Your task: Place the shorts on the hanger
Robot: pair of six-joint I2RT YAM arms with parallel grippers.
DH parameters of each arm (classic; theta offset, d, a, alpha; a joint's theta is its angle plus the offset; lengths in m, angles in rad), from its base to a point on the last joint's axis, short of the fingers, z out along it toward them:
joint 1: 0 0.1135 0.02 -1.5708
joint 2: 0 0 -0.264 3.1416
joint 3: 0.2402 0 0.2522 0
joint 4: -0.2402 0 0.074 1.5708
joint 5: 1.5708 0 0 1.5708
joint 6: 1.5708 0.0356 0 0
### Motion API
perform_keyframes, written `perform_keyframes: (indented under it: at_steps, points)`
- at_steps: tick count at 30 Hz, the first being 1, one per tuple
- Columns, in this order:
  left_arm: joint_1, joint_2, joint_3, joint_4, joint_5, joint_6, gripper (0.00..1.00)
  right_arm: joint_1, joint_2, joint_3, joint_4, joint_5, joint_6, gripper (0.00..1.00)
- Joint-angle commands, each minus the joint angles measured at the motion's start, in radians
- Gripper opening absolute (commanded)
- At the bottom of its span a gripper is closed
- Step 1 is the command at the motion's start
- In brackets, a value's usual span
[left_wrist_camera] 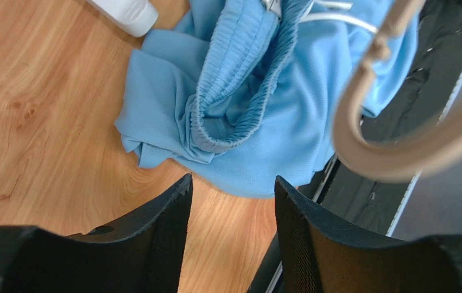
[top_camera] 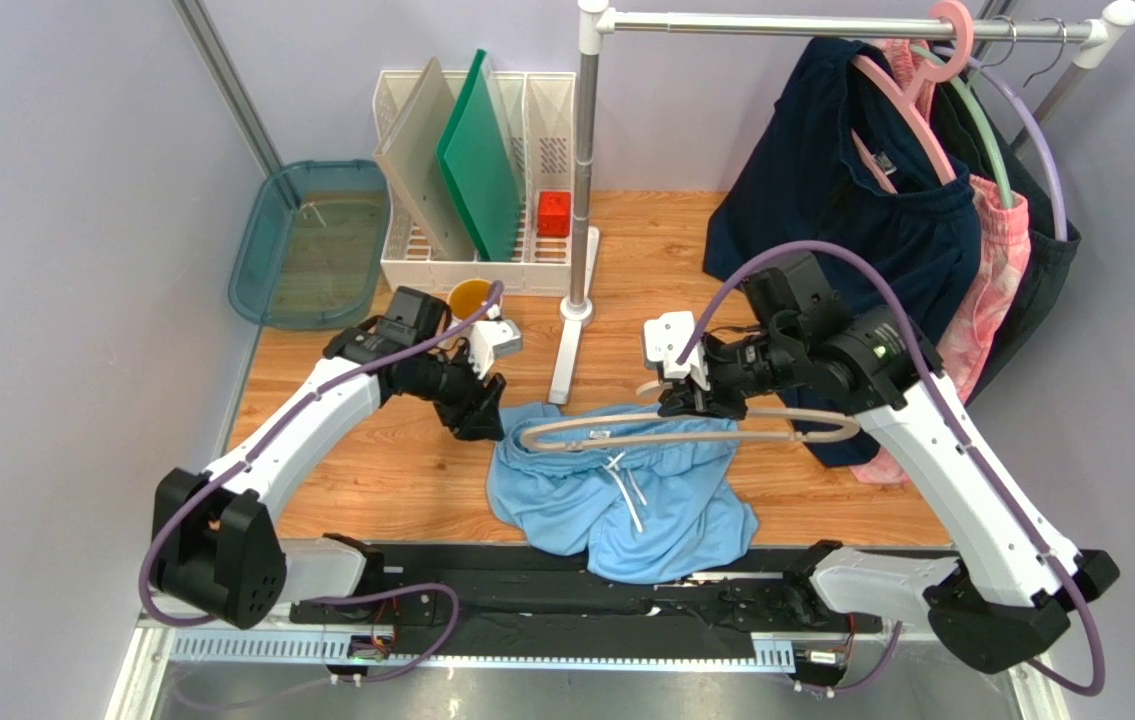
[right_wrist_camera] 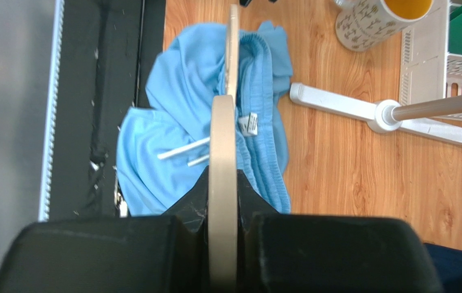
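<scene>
The sky-blue shorts (top_camera: 633, 495) lie crumpled on the table's near edge, white drawstring up; they also show in the left wrist view (left_wrist_camera: 245, 110) and the right wrist view (right_wrist_camera: 172, 146). The beige hanger (top_camera: 678, 428) lies level above them. My right gripper (top_camera: 696, 393) is shut on the hanger (right_wrist_camera: 223, 183), which passes between its fingers. My left gripper (top_camera: 483, 408) is open and empty, just left of the shorts' waistband (left_wrist_camera: 239, 79), over bare wood (left_wrist_camera: 233, 232). The hanger's loop (left_wrist_camera: 374, 140) hangs close at the right of that view.
A white rail stand (top_camera: 576, 300) stands behind the shorts, its foot (right_wrist_camera: 398, 119) beside them. A mug (top_camera: 468, 300) and dish rack (top_camera: 476, 165) are behind the left arm. Dark navy and pink garments (top_camera: 889, 210) hang at right. A teal tray (top_camera: 310, 240) is far left.
</scene>
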Motion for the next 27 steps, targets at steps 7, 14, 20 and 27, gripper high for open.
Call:
perform_keyframes:
  at_steps: [7,14,20,27]
  points:
    - [-0.105,0.135,0.010,0.114,-0.156,-0.116,0.53,0.002,0.072,0.004,-0.015,0.089,-0.221,0.00]
    - [-0.127,0.201,0.029,0.148,-0.192,-0.179,0.53,0.001,0.068,-0.025,0.049,0.116,-0.202,0.00]
    - [-0.131,0.264,0.055,0.148,-0.186,-0.211,0.53,0.001,0.091,-0.065,0.126,0.124,-0.190,0.00]
    - [-0.133,0.278,0.097,0.113,-0.184,-0.208,0.24,0.001,0.137,-0.063,0.142,0.084,-0.173,0.00]
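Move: The left end of the shorts' waistband lies about 3 cm ahead of the left hand, 3 cm to its right and 9 cm below; the near end of the rack foot is some 6 cm ahead and 10 cm right, the mug about 14 cm ahead and nearly level sideways. From the right hand, which already holds the hanger, that waistband end is about 6 cm ahead, 19 cm left and 26 cm below. The hanger's free end hangs roughly 17 cm left of the right hand, level fore and aft, 10 cm lower. The left end of the waistband is met by the left hand, which sinks about 7 cm, easing slightly right and forward, steepens some 15 degrees and only at the last starts narrowing its half-open fingers around the band's edge. Meanwhile the right hand keeps its pinch on the hanger and carries it about 5 cm forward and 5 cm down, tipping its free end lower towards the waist opening. ##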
